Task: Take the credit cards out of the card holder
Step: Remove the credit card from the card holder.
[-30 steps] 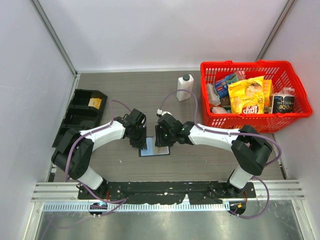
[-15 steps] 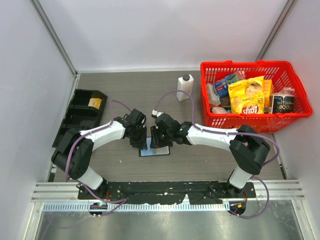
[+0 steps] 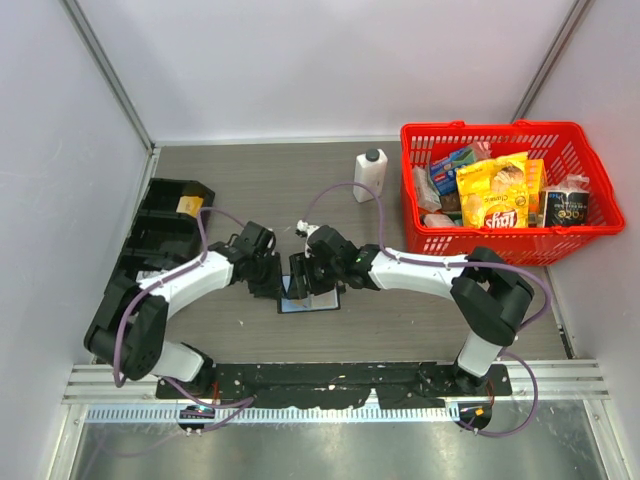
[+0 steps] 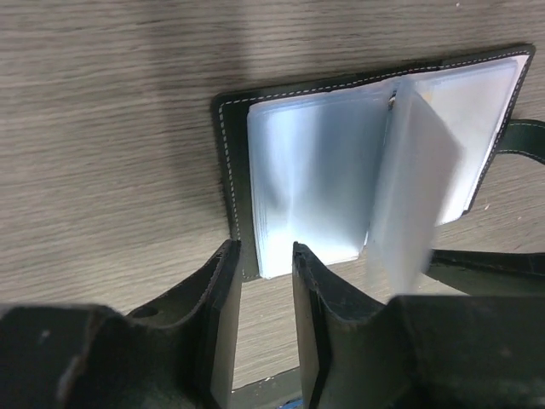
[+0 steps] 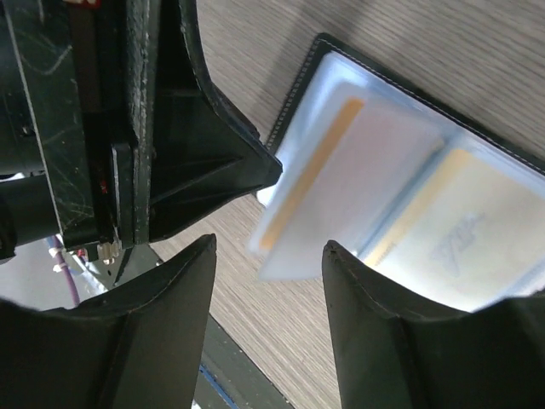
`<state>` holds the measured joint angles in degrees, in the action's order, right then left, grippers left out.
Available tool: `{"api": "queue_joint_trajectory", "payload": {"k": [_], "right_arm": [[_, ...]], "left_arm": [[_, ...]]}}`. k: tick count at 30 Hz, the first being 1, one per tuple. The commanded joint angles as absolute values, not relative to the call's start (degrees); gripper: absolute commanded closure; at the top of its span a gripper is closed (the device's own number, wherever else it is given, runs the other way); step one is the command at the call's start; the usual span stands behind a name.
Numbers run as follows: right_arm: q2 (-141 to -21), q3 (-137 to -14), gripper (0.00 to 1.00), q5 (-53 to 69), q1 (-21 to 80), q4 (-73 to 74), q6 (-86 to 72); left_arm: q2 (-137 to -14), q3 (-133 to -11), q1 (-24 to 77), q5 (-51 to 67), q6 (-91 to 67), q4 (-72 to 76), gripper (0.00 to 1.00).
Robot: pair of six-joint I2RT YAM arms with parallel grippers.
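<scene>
The black card holder (image 3: 316, 303) lies open on the table between my two grippers. In the left wrist view the card holder (image 4: 232, 162) shows pale blue plastic sleeves, and one leaf (image 4: 415, 183) stands up, blurred. My left gripper (image 4: 261, 254) hovers at the holder's near corner, jaws a little apart with only table between them. My right gripper (image 5: 271, 245) is open wide. A blurred leaf (image 5: 341, 192) with an orange-edged credit card in it hangs loose just past its tips. Another sleeved credit card (image 5: 464, 234) lies flat beside it.
A red basket (image 3: 480, 128) full of snack bags stands at the back right, with a white bottle (image 3: 369, 175) to its left. A black compartment tray (image 3: 150, 240) holding a yellow item (image 3: 190, 206) sits at the left wall. The left gripper (image 5: 170, 128) crowds the right wrist view.
My right gripper has opened wide and let go of the leaf, which is now swinging free. My left arm has drawn back to the left, away from the holder's middle.
</scene>
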<state>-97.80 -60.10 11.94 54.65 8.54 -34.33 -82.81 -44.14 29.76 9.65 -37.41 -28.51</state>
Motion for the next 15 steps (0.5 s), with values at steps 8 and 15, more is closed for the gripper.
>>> {"api": "queue_joint_trajectory", "payload": {"k": [8,15], "right_arm": [[-97.8,-60.5,0.44,2.0,54.7,10.2,-33.8],[-96.0,-58.9,0.43,-4.0,54.7,10.5,-32.9]], "left_arm": [[-71.2,-41.7,27.5,6.8,-41.6,-26.4,0.57],[-73.0,-43.2,29.3,10.8,-41.7,-23.0,0.43]]}}
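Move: Only about 2 cm to the right of the right hand and 1 cm ahead is the middle of the open card holder, some 6 cm below; the loose sleeve page half stands by its fingers, about 3 cm lower and 1 cm ahead and right. From the left hand the card holder's middle is about 7 cm right, 2 cm ahead, 4 cm down. The bottle stands roughly 24 cm ahead and 16 cm right of the right hand. Leaving the turned page on the left, the right hand drifts left a touch, then swings back rightward about 3 cm, going forward and down some 2 cm over the spine, its already open fingers tilting steeper. Meanwhile the left hand rises nearly 4 cm away from the holder's left side, edging left and then back, tilting slightly forward and opening its fingers. ##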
